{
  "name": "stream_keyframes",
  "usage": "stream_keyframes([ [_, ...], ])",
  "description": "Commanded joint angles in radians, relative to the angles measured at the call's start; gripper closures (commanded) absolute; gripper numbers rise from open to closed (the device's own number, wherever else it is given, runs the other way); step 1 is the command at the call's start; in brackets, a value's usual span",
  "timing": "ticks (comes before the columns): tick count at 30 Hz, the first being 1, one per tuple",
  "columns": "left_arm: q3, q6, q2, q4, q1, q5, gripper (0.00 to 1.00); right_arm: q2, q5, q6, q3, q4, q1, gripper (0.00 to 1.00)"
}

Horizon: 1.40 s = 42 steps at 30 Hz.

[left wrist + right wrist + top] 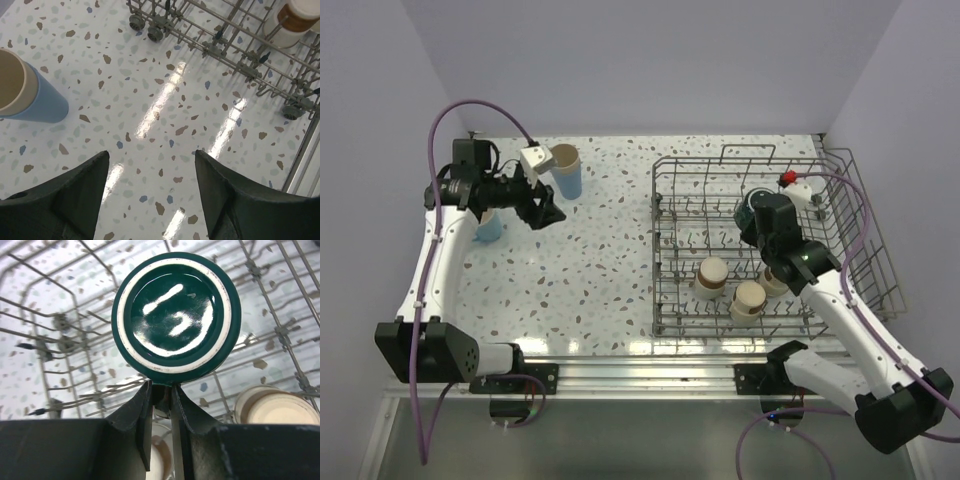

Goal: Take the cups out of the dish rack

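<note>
My right gripper (161, 390) is shut on the handle of a dark teal mug (176, 317), which hangs bottom-up over the dish rack (45, 340). From above, that mug (750, 211) is inside the grey wire dish rack (865, 215), toward its back. Three short beige-and-brown cups (712, 278) (748, 299) (776, 283) sit upside down near the rack's front. My left gripper (150, 167) is open above bare table with nothing between its fingers. Behind it stands a light blue tumbler (45, 102) with a beige tumbler (12, 80) nested inside. Another light blue cup (488, 226) stands under the left arm.
The rack's wheeled near edge (150, 25) runs across the top of the left wrist view, with a beige-and-brown cup (295, 20) inside it. The speckled table (600, 270) lies between the left arm and the rack. Walls close in the back and sides.
</note>
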Motion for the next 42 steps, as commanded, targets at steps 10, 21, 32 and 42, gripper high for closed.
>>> stream_keyframes([
  [10,0.02,-0.838,0.164,0.788,-0.269,0.266,0.26,0.005,-0.294,-0.028,0.216,0.246,-0.002,1.0],
  [21,-0.02,-1.524,0.398,1.674,-0.339,0.29,0.25,0.086,-0.513,0.112,0.274,0.46,0.001,1.0],
  [32,0.032,-1.632,0.48,1.781,-0.35,0.276,0.27,0.206,-0.621,0.21,0.336,0.617,0.023,1.0],
  [42,0.04,-1.644,0.492,1.772,-0.353,0.27,0.28,0.236,-0.642,0.242,0.345,0.678,0.037,1.0],
])
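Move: The right hand already holds the green mug by its handle, the mug's middle about 6 cm ahead of it and 3 cm above. The left gripper, where the mug is going, is some 47 cm to its left, about 3 cm farther out and 5 cm higher. The rack's far-left corner is roughly 24 cm left, 20 cm ahead. From the left hand the mug lies about 47 cm right and 3 cm ahead; the blue cup stack stands about 16 cm ahead, 3 cm right. Leftward and up, each by roughly 16 cm, with a little forward reach, the right hand carries the green mug towards the left gripper, rolling and swinging its fingers from steeply down to nearly level, forward-left. The left hand comes to meet it, about 20 cm right, rising and reaching forward too, and turns its still-open fingers level to face the mug, stopping just short of a clear grip. ##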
